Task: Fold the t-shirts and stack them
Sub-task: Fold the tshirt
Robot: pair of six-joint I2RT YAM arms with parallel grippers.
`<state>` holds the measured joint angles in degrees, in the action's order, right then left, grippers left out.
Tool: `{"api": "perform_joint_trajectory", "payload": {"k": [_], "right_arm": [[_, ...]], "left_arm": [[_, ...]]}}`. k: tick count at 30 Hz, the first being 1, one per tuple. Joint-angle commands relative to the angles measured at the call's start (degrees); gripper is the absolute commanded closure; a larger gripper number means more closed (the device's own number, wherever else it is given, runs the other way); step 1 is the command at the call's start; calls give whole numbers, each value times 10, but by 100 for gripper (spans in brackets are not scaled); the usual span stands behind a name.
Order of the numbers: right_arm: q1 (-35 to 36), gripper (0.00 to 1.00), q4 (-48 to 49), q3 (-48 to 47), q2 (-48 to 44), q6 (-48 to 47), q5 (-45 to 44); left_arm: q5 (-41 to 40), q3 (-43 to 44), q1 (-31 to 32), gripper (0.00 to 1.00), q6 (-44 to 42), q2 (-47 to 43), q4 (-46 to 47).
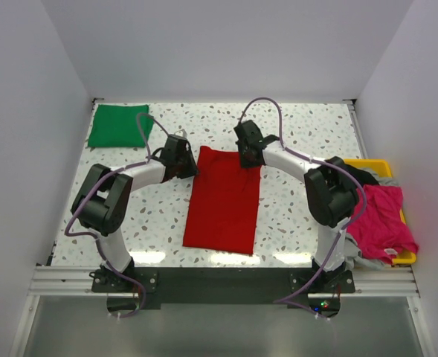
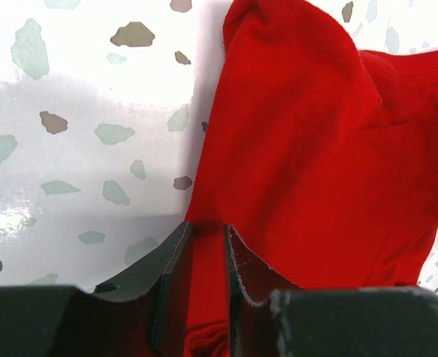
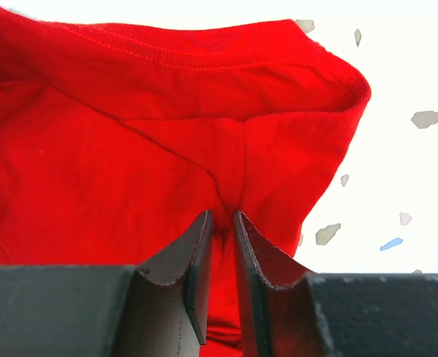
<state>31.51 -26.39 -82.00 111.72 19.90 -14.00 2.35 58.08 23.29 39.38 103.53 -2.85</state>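
Observation:
A bright red t-shirt [image 1: 223,201] lies as a long folded strip down the middle of the table. My left gripper [image 1: 191,166] is at its far left corner, part open over the red cloth [image 2: 293,163], which runs between the narrow jaws. At the far right corner, my right gripper [image 1: 246,158] is part open at a bunched bit of the same shirt [image 3: 166,134] near its collar hem. A deep green t-shirt [image 1: 117,124] sits folded at the far left corner of the table, apart from both grippers.
A yellow tray [image 1: 375,168] at the right edge holds a magenta garment [image 1: 382,223] with black and grey cloth beside it. White walls enclose the speckled table [image 1: 308,141] on three sides.

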Motion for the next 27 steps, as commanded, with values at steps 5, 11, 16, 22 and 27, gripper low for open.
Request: {"api": "perform_joint_trajectory", "payload": {"k": [5, 11, 16, 22, 27], "right_arm": [[3, 79, -5, -6, 0, 4, -5], [2, 87, -7, -8, 2, 3, -6], [3, 100, -6, -2, -11, 8, -7], [4, 100, 4, 37, -64, 22, -8], [7, 100, 3, 83, -125, 36, -17]], "left_arm": [[6, 12, -4, 73, -5, 4, 20], [6, 13, -5, 73, -5, 6, 20], [7, 12, -4, 73, -4, 7, 20], [7, 8, -6, 73, -4, 10, 20], [10, 7, -6, 73, -1, 12, 20]]}}
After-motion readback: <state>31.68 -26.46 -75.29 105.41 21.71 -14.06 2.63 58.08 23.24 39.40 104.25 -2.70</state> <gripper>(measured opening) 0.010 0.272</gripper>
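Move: The cloth to pinch is a ridge of the red t-shirt standing right between the right fingertips. From this hand the shirt's collar edge is some 7 cm ahead and about level sideways, its right side edge 4 cm to the right and level fore and aft, and the middle of its bottom hem about 26 cm back and 7 cm left. The left fingertips are on the shirt's left edge; the ridge is about 14 cm to their right and 2 cm farther out. Shut the slightly parted right fingers fully on the ridge of shirt between them, holding the hand in place. Once they are closed, draw the pinched cloth back towards the hem by about 2.5 cm and a little to the right, rising slightly at the end. Leave the left gripper at the shirt's left edge, fingers as they are. ##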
